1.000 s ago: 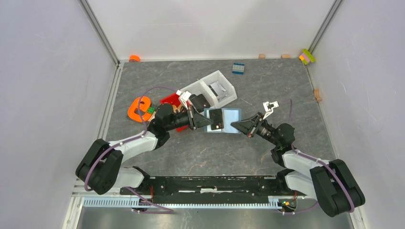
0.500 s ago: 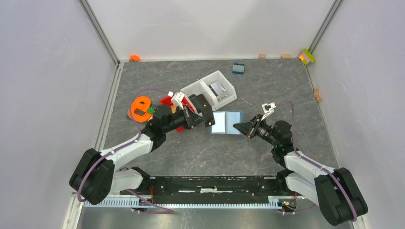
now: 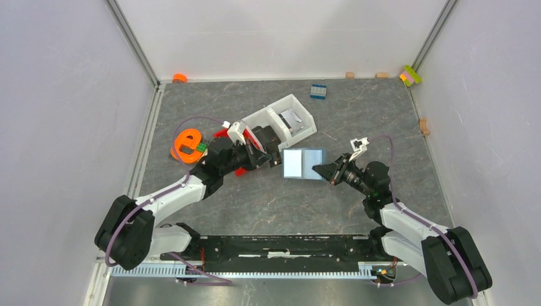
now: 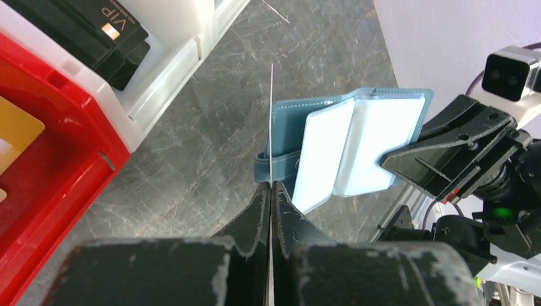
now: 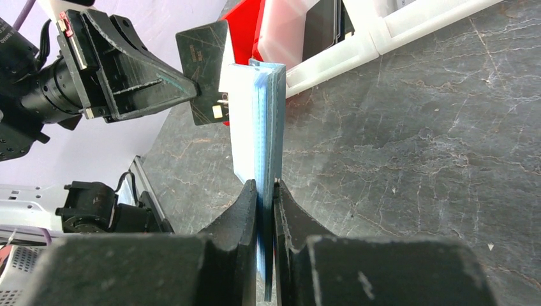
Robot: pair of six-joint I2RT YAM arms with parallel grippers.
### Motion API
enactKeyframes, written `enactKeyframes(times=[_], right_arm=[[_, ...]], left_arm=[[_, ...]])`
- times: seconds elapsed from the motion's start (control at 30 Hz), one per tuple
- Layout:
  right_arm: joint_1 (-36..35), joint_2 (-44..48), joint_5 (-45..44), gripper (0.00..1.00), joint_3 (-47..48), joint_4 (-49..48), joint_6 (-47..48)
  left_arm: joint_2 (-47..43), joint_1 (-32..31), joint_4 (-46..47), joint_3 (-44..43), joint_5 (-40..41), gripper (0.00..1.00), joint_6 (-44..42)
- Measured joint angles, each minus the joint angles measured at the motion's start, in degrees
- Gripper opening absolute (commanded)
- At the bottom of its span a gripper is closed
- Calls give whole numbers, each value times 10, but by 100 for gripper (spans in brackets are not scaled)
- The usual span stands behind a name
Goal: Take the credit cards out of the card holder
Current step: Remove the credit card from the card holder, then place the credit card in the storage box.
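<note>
The card holder (image 3: 302, 164), a teal wallet with a pale blue inside, is held open above the middle of the table. My right gripper (image 3: 317, 169) is shut on its right edge; in the right wrist view the card holder (image 5: 270, 108) stands edge-on between the jaws (image 5: 266, 183). My left gripper (image 3: 275, 159) is just left of it, shut on a thin dark credit card (image 5: 203, 70) with a gold chip. That card (image 4: 271, 115) shows edge-on in the left wrist view, clear of the card holder (image 4: 357, 137). A tan card (image 4: 16, 135) lies in the red tray.
A white bin (image 3: 305, 109) behind the left gripper holds black cards (image 4: 83, 29). A red tray (image 4: 60, 159) sits beside it, an orange object (image 3: 186, 145) farther left. A blue studded brick (image 3: 318, 90) and small blocks (image 3: 410, 75) lie near the back wall.
My left gripper has drawn the dark card leftward out of the card holder and lowered it, uncovering the pale pockets. The right gripper has moved down a little.
</note>
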State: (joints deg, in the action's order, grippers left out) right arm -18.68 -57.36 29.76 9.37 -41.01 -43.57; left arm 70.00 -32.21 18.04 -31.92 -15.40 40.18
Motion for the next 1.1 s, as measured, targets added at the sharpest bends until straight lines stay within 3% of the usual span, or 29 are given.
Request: enactKeyframes(times=[0.8,1.1], right_arm=[[0,13,-44,0,0,35,16],[0,14,-57,0,0,43,19]], left_arm=[[219,28,-30,-198,123,2,24],[269,46,-30,-220,163,2,40]])
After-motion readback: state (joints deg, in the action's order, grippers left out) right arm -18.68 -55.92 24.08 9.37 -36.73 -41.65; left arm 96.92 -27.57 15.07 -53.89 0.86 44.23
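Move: Some 17 cm ahead of the left hand, 2 cm to its left and 11 cm below lies the middle bin of black cards, where its VIP card is headed. The red bin stands about 11 cm ahead and 11 cm left, the far white bin about 23 cm ahead and 7 cm right. The card holder hangs level with it, about 10 cm right. From the right hand, the middle bin is roughly 19 cm ahead, 17 cm left. Carrying the already freed VIP card edge-on in shut fingers, the left hand travels about 14 cm forward, away from the card holder to over the middle bin, nearly level at first, then sinking to end 4 cm lower. Its wrist turns some 20 degrees counter-clockwise. The right hand keeps its pinch on the open holder, easing slightly back from the bin to the right. ##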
